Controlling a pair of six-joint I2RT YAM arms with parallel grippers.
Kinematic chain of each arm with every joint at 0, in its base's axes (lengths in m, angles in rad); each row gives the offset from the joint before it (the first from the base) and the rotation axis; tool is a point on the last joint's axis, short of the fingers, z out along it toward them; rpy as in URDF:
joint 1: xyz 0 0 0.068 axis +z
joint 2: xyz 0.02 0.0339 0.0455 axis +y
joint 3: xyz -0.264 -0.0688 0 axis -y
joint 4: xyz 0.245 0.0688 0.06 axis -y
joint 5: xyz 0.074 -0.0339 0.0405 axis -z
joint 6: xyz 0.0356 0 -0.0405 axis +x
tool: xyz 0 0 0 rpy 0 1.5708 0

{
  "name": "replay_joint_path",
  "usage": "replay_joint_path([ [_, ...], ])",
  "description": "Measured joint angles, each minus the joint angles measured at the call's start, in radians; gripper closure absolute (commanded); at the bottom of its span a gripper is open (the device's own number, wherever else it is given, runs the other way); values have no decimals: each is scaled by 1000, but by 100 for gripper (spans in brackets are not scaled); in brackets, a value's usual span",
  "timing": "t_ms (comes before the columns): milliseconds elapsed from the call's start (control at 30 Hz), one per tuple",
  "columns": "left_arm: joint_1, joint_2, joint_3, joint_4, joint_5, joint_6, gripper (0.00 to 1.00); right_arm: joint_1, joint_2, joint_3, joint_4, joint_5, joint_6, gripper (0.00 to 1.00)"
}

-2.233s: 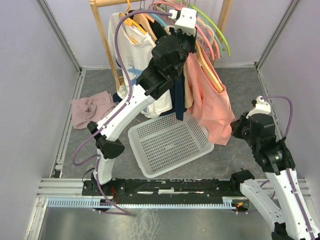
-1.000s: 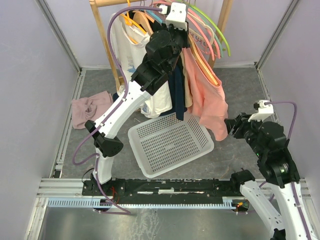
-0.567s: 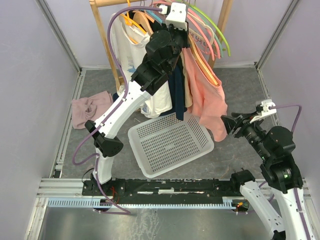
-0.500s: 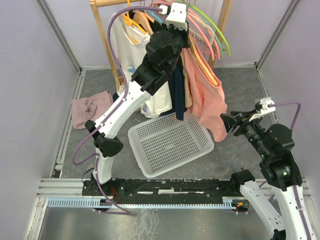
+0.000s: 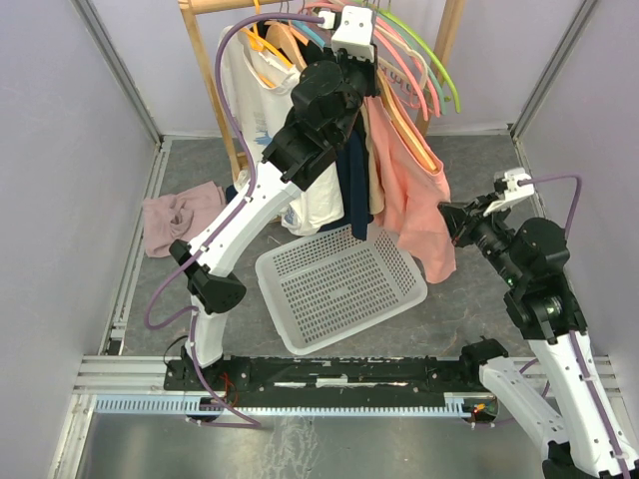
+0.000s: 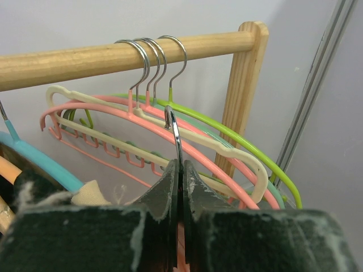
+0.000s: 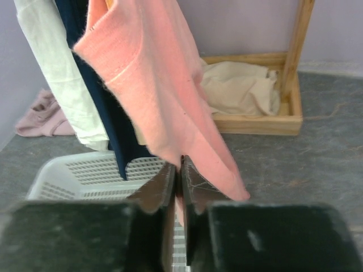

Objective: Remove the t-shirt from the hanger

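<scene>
A pink t-shirt (image 5: 414, 200) hangs on a hanger off the wooden rail, at the right end of the row of clothes. My left gripper (image 5: 367, 72) is high at the rail, shut on the metal hook (image 6: 174, 127) of that hanger; the jaws (image 6: 180, 165) pinch the wire just below the rail. My right gripper (image 5: 448, 222) is at the shirt's lower right edge. In the right wrist view its jaws (image 7: 180, 165) are shut on a fold of the pink t-shirt (image 7: 153, 85) near the hem.
A white perforated basket (image 5: 339, 284) sits on the floor under the clothes. A pink cloth (image 5: 180, 218) lies at the left. A white shirt (image 5: 265, 110), a navy garment (image 5: 354, 190) and several empty coloured hangers (image 5: 429, 70) share the wooden rail (image 6: 113, 56). Beige cloth (image 7: 238, 88) lies on the rack's base.
My right gripper has swung up and left to the pink t-shirt's lower edge and shut on it. The left gripper shifted slightly sideways with the hanger hook, then stayed still.
</scene>
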Motion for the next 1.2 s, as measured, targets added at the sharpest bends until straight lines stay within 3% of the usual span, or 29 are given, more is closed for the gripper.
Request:
replay_joint_path([
  [600, -21, -3, 9, -16, -9, -27, 97, 0, -158, -131, -60, 139, 99, 98],
  [1200, -28, -3, 9, -54, -9, -39, 97, 0, -223, -218, -67, 164, 171, 98],
])
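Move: The right hand's half-open fingers already straddle the lower edge of the pink t-shirt, right at the fingertips. The near end of the hanger inside the shirt sits about 4 cm ahead of this hand, 4 cm to its left and some 11 cm above; the white basket lies about level with it, roughly 22 cm left and 38 cm below. From the left hand, which holds the hanger by its hook, that shirt edge is about 20 cm back, 15 cm right and 20 cm below. The right hand shuts its fingers to pinch the t-shirt's edge almost on the spot, then draws the cloth mainly down, about 6 cm, and also some 3 cm to the right and 2 cm back, away from the left hand, while the wrist turns about 10 degrees clockwise and tips slightly down. The left hand keeps its closed grip on the hook to hold the hanger against the pull, drifting only about a centimetre back and to the right and sinking a little. ##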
